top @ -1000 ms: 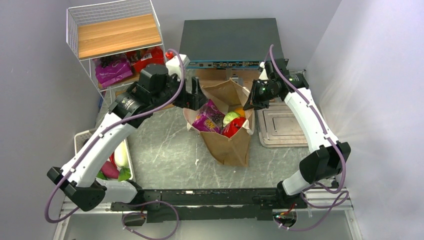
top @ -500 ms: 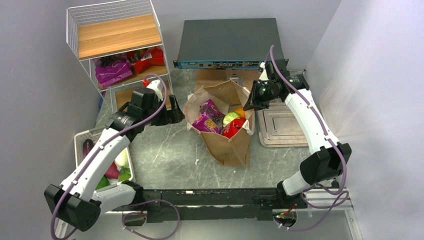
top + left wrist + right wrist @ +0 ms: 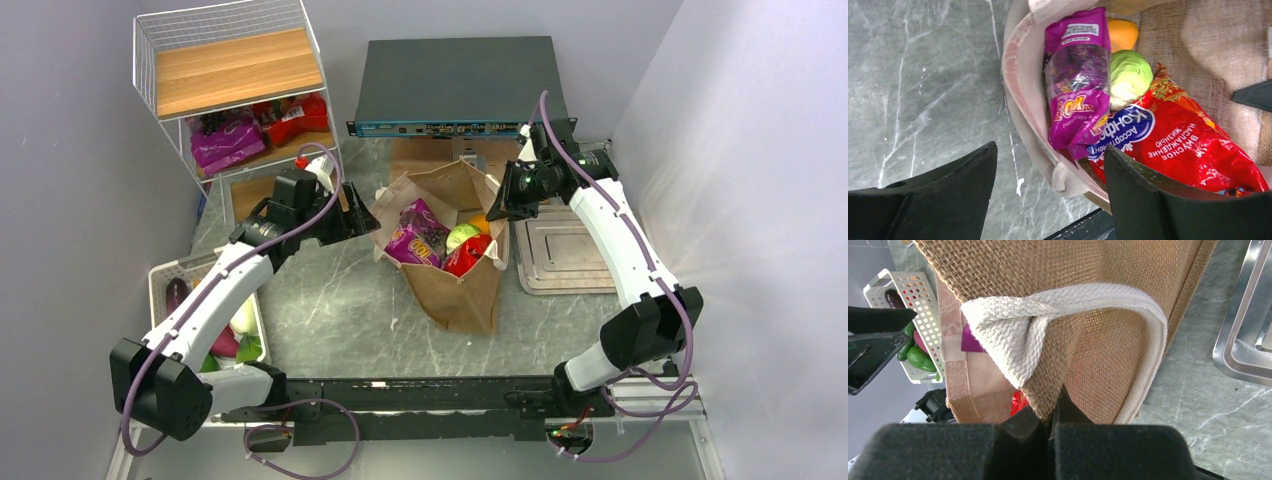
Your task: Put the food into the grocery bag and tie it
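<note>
The tan grocery bag [image 3: 455, 290] stands mid-table with its mouth open. Inside lie a purple packet [image 3: 415, 238], a pale-green cabbage [image 3: 461, 236], a red snack packet [image 3: 470, 255] and an orange piece [image 3: 481, 222]. My left gripper [image 3: 362, 222] is open at the bag's left rim. In the left wrist view the rim [image 3: 1020, 85] and a cream handle end [image 3: 1065, 177] sit between the spread fingers of the left gripper [image 3: 1050, 150], untouched. My right gripper [image 3: 503, 200] is shut on the woven fabric of the bag's right rim [image 3: 1088, 270], just below the cream handle [image 3: 1058, 305].
A white wire shelf [image 3: 235, 70] with a wooden top holds purple and red packets at the back left. A white slatted basket [image 3: 170, 285] with vegetables sits at the left edge. A dark flat box [image 3: 455, 80] lies behind the bag, and a metal tray [image 3: 565, 250] to its right.
The left arm pulled back from over the bag to the left, then came in again toward the bag's left rim, its jaws a little narrower. The right arm has not moved.
</note>
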`<state>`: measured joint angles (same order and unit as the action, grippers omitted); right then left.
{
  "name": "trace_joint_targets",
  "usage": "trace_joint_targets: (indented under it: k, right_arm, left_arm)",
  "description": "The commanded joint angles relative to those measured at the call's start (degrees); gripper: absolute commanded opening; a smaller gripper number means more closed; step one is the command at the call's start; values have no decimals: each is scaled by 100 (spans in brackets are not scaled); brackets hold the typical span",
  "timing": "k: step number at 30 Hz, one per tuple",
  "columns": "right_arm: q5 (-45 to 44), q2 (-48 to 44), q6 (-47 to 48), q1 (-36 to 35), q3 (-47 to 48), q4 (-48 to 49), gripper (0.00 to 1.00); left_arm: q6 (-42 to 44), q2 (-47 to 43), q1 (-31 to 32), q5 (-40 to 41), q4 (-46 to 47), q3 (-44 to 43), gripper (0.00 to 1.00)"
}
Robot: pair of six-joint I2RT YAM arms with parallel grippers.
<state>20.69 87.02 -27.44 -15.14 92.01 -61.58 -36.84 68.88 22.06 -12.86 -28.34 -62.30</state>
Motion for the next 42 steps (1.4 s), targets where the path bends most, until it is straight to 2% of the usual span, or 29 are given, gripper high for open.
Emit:
trace_joint_targets:
  k: [1, 9, 17, 30, 34, 36, 39, 41, 42]
  right_arm:
    - [93, -308, 16, 22, 41, 246, 0]
    - [155, -244, 29, 24, 68, 208, 0]
    - [144, -186, 38, 27, 146, 171, 0]
    - [137, -142, 50, 28, 101, 188, 0]
    - [121, -132, 46, 22, 83, 190, 0]
    - [115, -136, 48, 20, 68, 194, 0]
    - [102, -142, 51, 22, 50, 198, 0]
    - [102, -138, 46, 29, 48, 199, 0]
    - [94, -135, 46, 29, 54, 195, 0]
  left_arm:
    - [-405, 52, -155, -281, 533, 199, 79]
    - [-577, 347, -167, -523, 951, 411, 73]
    - [-575, 627, -195, -612, 952, 316, 71]
    - [-922, 970, -290, -700, 1247, 502, 57]
    - [-1080, 1101, -291, -870, 1660, 597, 47]
    - [-1148, 1171, -291, -1052, 1920, 638, 38]
    - [-1149, 1323, -290, -1385, 2033, 584, 21]
    - [-1121, 1358, -284, -1494, 2023, 533, 3]
    - [-1105, 1324, -278, -1488, 1947, 486, 0]
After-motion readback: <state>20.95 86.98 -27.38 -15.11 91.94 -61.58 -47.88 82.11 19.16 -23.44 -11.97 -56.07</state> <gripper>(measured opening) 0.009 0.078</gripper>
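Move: The left rim of the grocery bag lies some 3 cm ahead of the open left hand, 3 cm to its right and 7 cm below it. Inside the bag the purple packet is about 10 cm to that hand's right and 3 cm ahead, the cabbage about 18 cm right and 3 cm ahead, and the red packet about 19 cm right and 1 cm back, all 10 to 12 cm below it. From the right hand, the left rim is roughly 20 cm left, 2 cm ahead and 8 cm lower. The left fingers end up pinching the near-upright left rim of the grocery bag: the hand sinks about 6 cm, working some 3 cm forward and 3 cm right, tips slightly further down, and shuts from wide open, mostly in the last stretch. The right hand stays put and keeps its pinch on the right rim. ##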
